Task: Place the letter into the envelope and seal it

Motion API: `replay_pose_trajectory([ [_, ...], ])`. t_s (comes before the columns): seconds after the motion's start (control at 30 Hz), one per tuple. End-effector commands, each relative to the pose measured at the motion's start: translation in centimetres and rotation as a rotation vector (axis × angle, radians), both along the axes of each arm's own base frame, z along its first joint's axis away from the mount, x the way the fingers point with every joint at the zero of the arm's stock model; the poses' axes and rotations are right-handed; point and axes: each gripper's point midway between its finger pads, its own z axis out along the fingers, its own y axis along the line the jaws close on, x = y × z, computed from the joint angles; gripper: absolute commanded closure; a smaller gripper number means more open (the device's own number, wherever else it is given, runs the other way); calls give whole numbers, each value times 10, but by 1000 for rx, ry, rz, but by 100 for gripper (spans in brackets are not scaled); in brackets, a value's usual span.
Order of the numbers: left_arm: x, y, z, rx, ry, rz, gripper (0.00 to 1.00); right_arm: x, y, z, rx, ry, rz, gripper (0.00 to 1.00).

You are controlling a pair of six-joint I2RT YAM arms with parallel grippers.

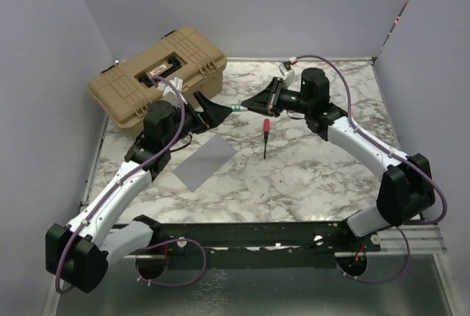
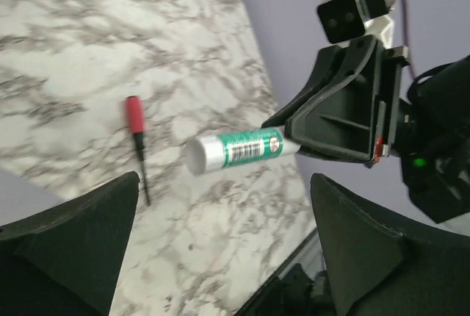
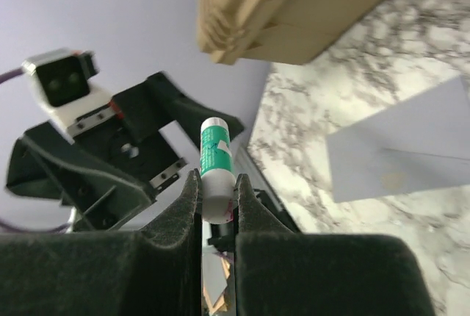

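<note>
The envelope [image 1: 205, 160] is a pale grey rectangle lying flat on the marble table, also seen in the right wrist view [image 3: 411, 147]. The letter is out of view. Above the table's middle, my right gripper [image 1: 246, 106] [image 3: 217, 184] is shut on the white end of a green-and-white glue stick [image 1: 239, 109] [image 3: 217, 158]. The stick's free end [image 2: 235, 151] points at my left gripper [image 1: 215, 108] [image 2: 224, 180], which stands wide open just short of it, with nothing between its fingers.
A big tan hard case [image 1: 158, 73] [image 3: 294, 7] stands at the back left, right behind the left gripper. A red-handled screwdriver [image 1: 266, 134] [image 2: 136, 128] lies on the marble to the right of the envelope. Purple walls enclose the table on three sides.
</note>
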Motion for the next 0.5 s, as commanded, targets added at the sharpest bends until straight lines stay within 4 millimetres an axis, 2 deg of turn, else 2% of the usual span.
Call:
replay_pose_trajectory([
  [0.0, -7, 46, -68, 251, 119, 168, 1, 22, -11, -75, -187, 79, -93, 100],
  [0.1, -13, 58, -82, 288, 147, 210, 1, 37, -9, -121, -266, 112, -107, 100],
  [0.27, -17, 64, -83, 309, 176, 227, 1, 55, 2, -183, -338, 147, -123, 100],
  [0.37, -18, 60, -88, 338, 214, 191, 1, 63, 11, -208, -335, 142, -135, 100],
  [0.47, -19, 57, -93, 355, 242, 168, 1, 73, 14, -223, -343, 139, -157, 99],
])
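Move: The right hand holds the glue stick. The envelope on the table below lies about 14 cm to that hand's left, about level with it fore and aft, and some 29 cm down. The screwdriver lies some 8 cm ahead and 6 cm right, equally low; the toolbox is about 23 cm ahead, 29 cm left and 22 cm down. From the empty left hand, the envelope is about 4 cm left, 1 cm back and 29 cm below. Down fast, some 22 cm with about 5 cm of forward travel, the right hand keeps its pinch on the glue stick, tipping its fingers about 25 degrees downward and bringing the stick's free end low towards the envelope's far end. The wide-open left hand sinks about 9 cm and shifts 5 cm left, its fingers dipping towards the table. ##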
